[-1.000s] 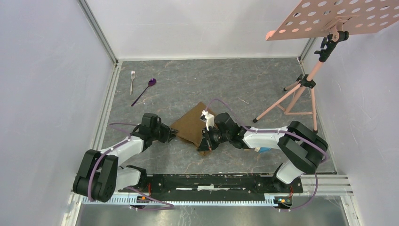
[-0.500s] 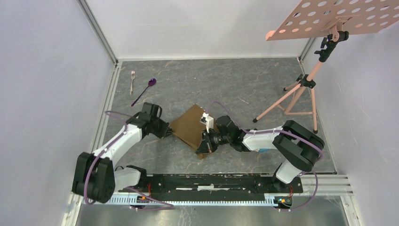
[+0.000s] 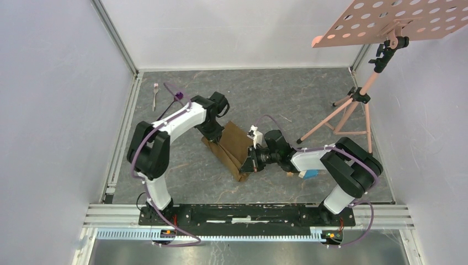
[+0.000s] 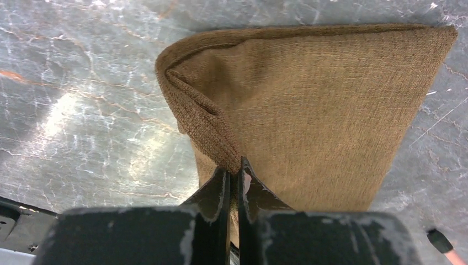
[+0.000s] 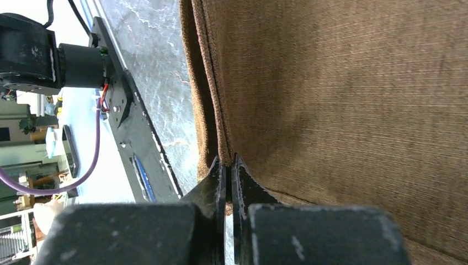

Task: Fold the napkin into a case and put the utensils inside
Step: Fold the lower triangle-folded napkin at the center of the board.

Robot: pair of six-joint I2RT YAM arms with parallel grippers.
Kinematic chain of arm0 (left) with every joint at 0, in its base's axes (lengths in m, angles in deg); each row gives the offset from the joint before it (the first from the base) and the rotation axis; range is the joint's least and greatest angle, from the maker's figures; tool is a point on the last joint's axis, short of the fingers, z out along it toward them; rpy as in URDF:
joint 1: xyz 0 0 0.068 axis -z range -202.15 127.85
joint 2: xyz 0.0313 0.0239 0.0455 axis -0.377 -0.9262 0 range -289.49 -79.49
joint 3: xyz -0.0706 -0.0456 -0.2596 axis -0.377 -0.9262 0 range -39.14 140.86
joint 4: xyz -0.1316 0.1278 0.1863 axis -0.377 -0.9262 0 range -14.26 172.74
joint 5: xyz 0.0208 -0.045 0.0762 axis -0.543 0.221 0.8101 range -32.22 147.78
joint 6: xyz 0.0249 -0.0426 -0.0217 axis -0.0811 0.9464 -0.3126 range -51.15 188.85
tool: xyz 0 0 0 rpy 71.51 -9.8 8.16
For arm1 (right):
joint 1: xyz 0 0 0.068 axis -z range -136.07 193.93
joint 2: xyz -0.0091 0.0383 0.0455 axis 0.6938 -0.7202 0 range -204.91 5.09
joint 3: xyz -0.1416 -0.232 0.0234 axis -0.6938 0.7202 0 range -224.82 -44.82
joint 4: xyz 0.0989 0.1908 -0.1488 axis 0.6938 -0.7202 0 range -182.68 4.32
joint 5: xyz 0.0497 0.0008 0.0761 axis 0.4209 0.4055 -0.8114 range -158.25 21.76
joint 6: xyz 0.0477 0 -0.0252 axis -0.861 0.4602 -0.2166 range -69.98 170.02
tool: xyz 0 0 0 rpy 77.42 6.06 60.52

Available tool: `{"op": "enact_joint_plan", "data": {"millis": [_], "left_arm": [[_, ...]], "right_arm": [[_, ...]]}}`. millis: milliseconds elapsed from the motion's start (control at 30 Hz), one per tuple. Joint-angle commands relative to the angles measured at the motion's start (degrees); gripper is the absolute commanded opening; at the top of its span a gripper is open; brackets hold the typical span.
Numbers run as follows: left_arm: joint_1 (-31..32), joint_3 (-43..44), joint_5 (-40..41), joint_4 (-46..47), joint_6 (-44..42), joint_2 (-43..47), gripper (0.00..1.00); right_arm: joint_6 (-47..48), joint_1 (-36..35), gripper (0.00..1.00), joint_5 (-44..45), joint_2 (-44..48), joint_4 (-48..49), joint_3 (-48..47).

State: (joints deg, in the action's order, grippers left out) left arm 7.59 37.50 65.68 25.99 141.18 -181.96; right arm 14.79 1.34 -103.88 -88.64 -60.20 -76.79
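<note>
The brown napkin (image 3: 233, 148) lies as a broad sheet with one long edge folded up at the middle of the table. My left gripper (image 3: 216, 134) reaches over its far left end and is shut on a rolled edge of the cloth (image 4: 309, 105), the jaws (image 4: 234, 170) pinching the fabric. My right gripper (image 3: 250, 160) is at the napkin's right side, shut on its layered edge (image 5: 228, 161), with the cloth (image 5: 342, 99) filling that view. The silver fork (image 3: 155, 93) and the purple spoon (image 3: 177, 96) lie at the far left; the left arm hides part of the spoon's handle.
A pink tripod stand (image 3: 347, 110) with a perforated plate (image 3: 397, 22) stands at the right. A small blue block (image 3: 309, 175) lies under the right arm. Walls close in the table on three sides, and a metal rail (image 3: 248, 212) runs along the near edge.
My left gripper closed on the napkin's left edge and moved slightly up and toward the far side of the table with it. The right gripper shifted slightly right, still shut.
</note>
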Motion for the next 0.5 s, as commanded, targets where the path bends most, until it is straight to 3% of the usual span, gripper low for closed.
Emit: {"op": "enact_joint_plan", "data": {"millis": [0, 233, 467], "left_arm": [[1.3, 7.7, 5.9, -6.6, 2.2, -5.5, 0.02], [1.4, 11.0, 5.9, -6.6, 1.2, -9.8, 0.02], [1.1, 11.6, 6.1, -6.6, 0.6, -10.0, 0.02]], "right_arm": [[4.5, 1.3, 0.00, -2.0, -0.5, -3.8, 0.1], [11.7, 1.5, 0.03, 0.8, 0.5, -6.9, -2.3], [14.6, 1.4, 0.37, 4.2, 4.9, -6.0, -2.2]]}}
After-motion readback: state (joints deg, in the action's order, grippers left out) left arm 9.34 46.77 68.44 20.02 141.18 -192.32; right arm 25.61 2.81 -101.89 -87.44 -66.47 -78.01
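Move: Both hands still pinch the raised folded edge of the napkin. Its middle lies about 5 cm to the left hand's right, 3 cm back and 3 cm below. The napkin's left corner is some 4 cm left of that hand and 1 cm ahead, its far corner about 7 cm ahead and 5 cm right. From the right hand the middle is roughly 7 cm ahead, 4 cm left and 2 cm below, and the near corner 4 cm back and 1 cm left. Still pinching the folded edge, the left hand lowers it about 2 cm onto the napkin, easing about 1 cm forward and to its right and tilting slightly. The right hand goes about 1.5 cm to its right and a little forward and down, rolling slightly, and late on opens its fingers around the flap by about a quarter of their range, giving up its pinch. ##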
